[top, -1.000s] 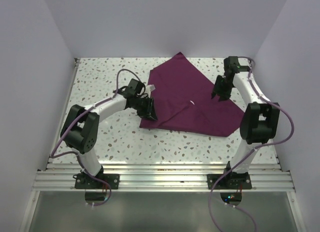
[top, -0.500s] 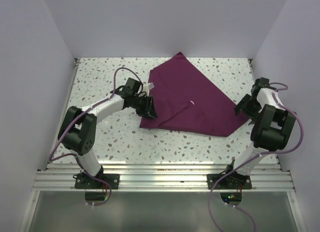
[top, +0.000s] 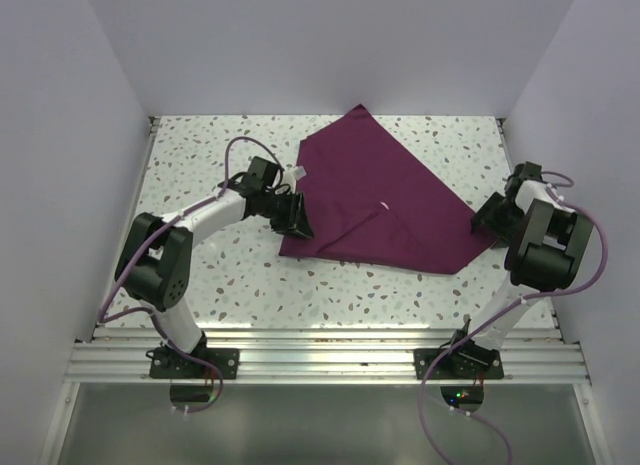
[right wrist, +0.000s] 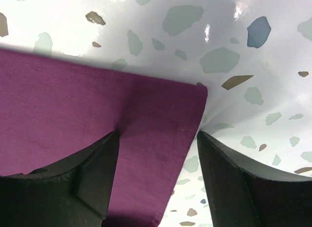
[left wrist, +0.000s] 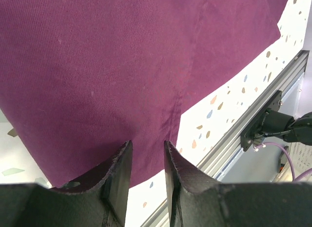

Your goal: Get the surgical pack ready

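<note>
The surgical pack (top: 385,190) is a large maroon cloth lying folded on the speckled table, with one corner toward the back. My left gripper (top: 296,216) hovers above the cloth's left edge. In the left wrist view its jaws (left wrist: 147,144) stand a narrow gap apart over the cloth (left wrist: 122,66), with nothing pinched between them. My right gripper (top: 486,219) is at the cloth's right corner. Its fingers (right wrist: 158,134) are wide open and straddle that corner (right wrist: 161,119): the left fingertip presses on the fabric, and the right one is over bare table.
A small white tag (top: 301,172) pokes out from the left gripper. White walls close in the table on three sides. An aluminium rail (top: 330,360) runs along the near edge by the arm bases.
My right arm swung from above the cloth's upper right down to its right corner and now stands open around it. The left gripper stayed at the left edge, its jaws slightly wider.
</note>
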### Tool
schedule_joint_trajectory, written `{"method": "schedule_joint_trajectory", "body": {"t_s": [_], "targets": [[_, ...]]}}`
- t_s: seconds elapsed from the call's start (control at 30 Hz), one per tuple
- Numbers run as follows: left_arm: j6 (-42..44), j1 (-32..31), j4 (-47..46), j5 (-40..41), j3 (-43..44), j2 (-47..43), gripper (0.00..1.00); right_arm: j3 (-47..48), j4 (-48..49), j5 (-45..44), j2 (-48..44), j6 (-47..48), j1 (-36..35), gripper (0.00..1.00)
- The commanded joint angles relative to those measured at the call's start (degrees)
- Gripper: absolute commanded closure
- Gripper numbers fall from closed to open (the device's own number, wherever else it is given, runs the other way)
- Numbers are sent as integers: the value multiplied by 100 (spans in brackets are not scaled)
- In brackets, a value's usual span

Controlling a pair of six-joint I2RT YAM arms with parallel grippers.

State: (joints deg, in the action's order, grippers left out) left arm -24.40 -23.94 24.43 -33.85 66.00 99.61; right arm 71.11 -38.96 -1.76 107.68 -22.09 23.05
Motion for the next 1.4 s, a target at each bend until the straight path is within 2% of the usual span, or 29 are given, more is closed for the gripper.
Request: {"method": "schedule_joint_trajectory", "body": {"t_s": [0.0, 0.07, 0.1, 0.27, 0.37, 0.4, 0.47, 0.67, 0.73, 1.07, 1.37], "targets": [[67, 65, -219, -105, 10, -241, 64, -18, 380, 158, 367, 257, 103, 31], [58, 65, -175, -70, 36, -241, 64, -53, 424, 167, 473, 345, 103, 33], [58, 74, -158, -70, 45, -249, 64, -54, 468, 306, 499, 398, 112, 39], [32, 83, -140, -52, 80, -223, 64, -106, 644, 650, 552, 512, 103, 52], [6, 83, -87, -52, 141, -179, 64, -98, 697, 869, 561, 442, 103, 66], [-3, 83, -87, -35, 176, -170, 64, -80, 679, 905, 544, 425, 103, 74], [-12, 83, -17, -17, 299, -144, 64, -10, 636, 958, 491, 407, 103, 77], [-38, 83, 97, -87, 554, -39, 64, 254, 249, 1160, 70, 337, 103, 97], [-56, 83, 150, -78, 598, -12, 65, 272, 100, 1213, -211, 267, 103, 100], [-451, -101, -60, -351, 880, 85, 67, 280, -428, 1608, -1196, 161, 68, 100], [-1066, -1094, -491, -289, 1416, 497, 70, 834, -735, 1872, -1530, -111, -520, 100]]}}
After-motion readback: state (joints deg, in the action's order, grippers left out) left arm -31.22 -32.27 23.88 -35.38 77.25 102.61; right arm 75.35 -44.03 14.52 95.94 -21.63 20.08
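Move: The cloth's free right-hand corner lies about 3 cm to the right of the open right gripper and 2 cm ahead, a centimetre below it, with the cloth already between and under its fingers. From this hand the white tray corner peeping from the folds is some 29 cm left and 7 cm ahead, and the cloth's near corner 10 cm left and 10 cm back. From the empty left hand, the right-hand corner is roughly 51 cm right, 3 cm ahead and 8 cm lower. The right hand stays low, easing back and right by under a centimetre while its wide-open fingers shut on the cloth beside its right-hand corner, then shifts a little forward and left and lifts the pinched cloth about 10 cm, carrying it some 6 cm left towards the tray and 3 cm forward, the fingertips swinging forward and left by some 20 degrees. The left hand, empty and barely parted, waits at first, then rises about 5 cm over the folded cloth and swings some 7 cm right towards the tray corner. ##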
